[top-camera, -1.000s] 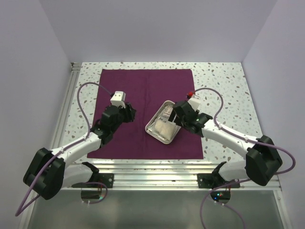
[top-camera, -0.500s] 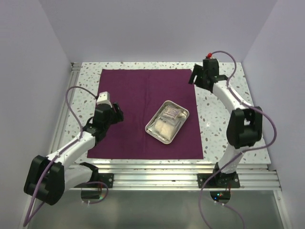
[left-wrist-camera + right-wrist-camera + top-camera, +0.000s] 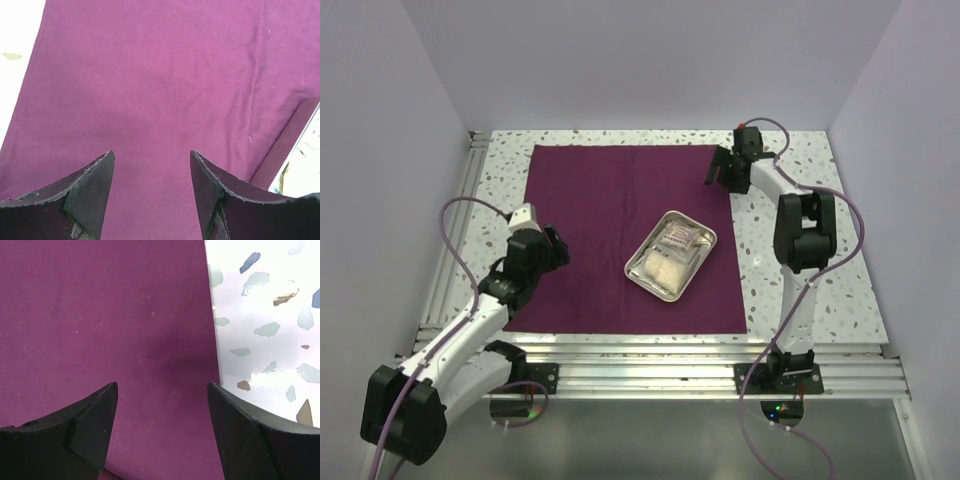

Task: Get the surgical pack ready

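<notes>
The surgical pack is a plum-maroon drape [image 3: 610,200] spread flat as a large square on the table. A shiny steel tray [image 3: 642,275] holding pale packets sits on it, right of the middle. My left gripper [image 3: 558,252] hovers open over the drape's left side, with only bare cloth [image 3: 150,90] between its fingers [image 3: 95,195]. The tray's corner [image 3: 306,160] shows at the right of the left wrist view. My right gripper [image 3: 715,172] is open above the drape's far right corner. Its jaws [image 3: 162,384] are just inside the drape's right edge [image 3: 212,340].
The speckled terrazzo tabletop [image 3: 790,270] borders the drape on all sides and shows in the right wrist view as the terrazzo surface [image 3: 265,315]. An aluminium rail [image 3: 650,350] runs along the near edge, another rail [image 3: 455,240] along the left. Lilac walls enclose the table.
My right arm swung away from the tray to the drape's far right corner. The left arm drew back toward the drape's left edge. Both grippers stay open and empty.
</notes>
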You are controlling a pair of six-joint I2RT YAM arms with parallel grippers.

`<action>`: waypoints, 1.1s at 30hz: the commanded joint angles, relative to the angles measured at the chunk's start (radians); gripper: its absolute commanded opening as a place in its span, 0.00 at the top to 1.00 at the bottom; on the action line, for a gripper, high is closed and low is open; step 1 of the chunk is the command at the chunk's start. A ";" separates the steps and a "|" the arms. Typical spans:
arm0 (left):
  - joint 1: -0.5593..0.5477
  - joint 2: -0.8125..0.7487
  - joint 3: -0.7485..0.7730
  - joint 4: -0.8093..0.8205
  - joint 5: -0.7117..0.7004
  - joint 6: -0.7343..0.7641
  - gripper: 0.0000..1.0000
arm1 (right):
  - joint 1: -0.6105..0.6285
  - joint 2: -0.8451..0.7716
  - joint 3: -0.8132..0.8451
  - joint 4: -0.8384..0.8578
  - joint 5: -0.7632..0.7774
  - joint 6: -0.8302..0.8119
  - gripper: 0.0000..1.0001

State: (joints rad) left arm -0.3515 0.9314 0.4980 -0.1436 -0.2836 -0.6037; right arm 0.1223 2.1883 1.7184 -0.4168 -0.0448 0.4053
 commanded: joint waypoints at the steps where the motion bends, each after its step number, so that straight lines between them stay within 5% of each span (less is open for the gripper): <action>1: 0.009 -0.046 -0.016 -0.030 -0.032 -0.024 0.34 | -0.004 0.014 0.043 -0.002 -0.001 -0.002 0.25; 12: 0.009 -0.118 -0.022 -0.024 -0.029 -0.018 0.34 | 0.003 0.082 0.049 -0.017 0.088 -0.016 0.28; 19: 0.009 -0.129 -0.012 -0.037 -0.048 -0.007 0.34 | 0.042 0.105 0.075 -0.036 0.112 -0.039 0.47; 25: 0.009 -0.143 -0.012 -0.045 -0.054 -0.004 0.34 | 0.039 0.088 0.066 -0.033 0.170 -0.033 0.78; 27: 0.009 -0.140 -0.013 -0.044 -0.054 -0.004 0.34 | 0.034 0.084 0.066 -0.033 0.193 -0.014 0.98; 33: 0.009 -0.121 -0.027 -0.024 -0.031 -0.002 0.34 | -0.073 -0.002 -0.093 0.025 0.263 0.148 1.00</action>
State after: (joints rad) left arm -0.3489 0.8024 0.4797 -0.1879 -0.3183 -0.6094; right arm 0.1398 2.2547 1.7370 -0.4133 0.1173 0.4503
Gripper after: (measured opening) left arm 0.661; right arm 0.025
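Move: The right hand hovers open over the far right of the purple cloth. The cloth's right edge is roughly 4 cm to its right, about level fore and aft and 3 cm below; the cloth's far-right corner lies some 12 cm ahead and 3 cm right, just as low. The loaded tray sits about 20 cm back and 16 cm left. From the left hand that stretch of edge is some 25 cm ahead and 50 cm right, about 9 cm lower. The right fingers close fully and pinch the cloth's right edge, short of the far corner. To get there the hand sinks about 3 cm and tips its left side down some 5-10 degrees; once shut it starts drawing right, about 1.5 cm, turning slightly clockwise. The left hand, open and empty, rises about 2 cm. ##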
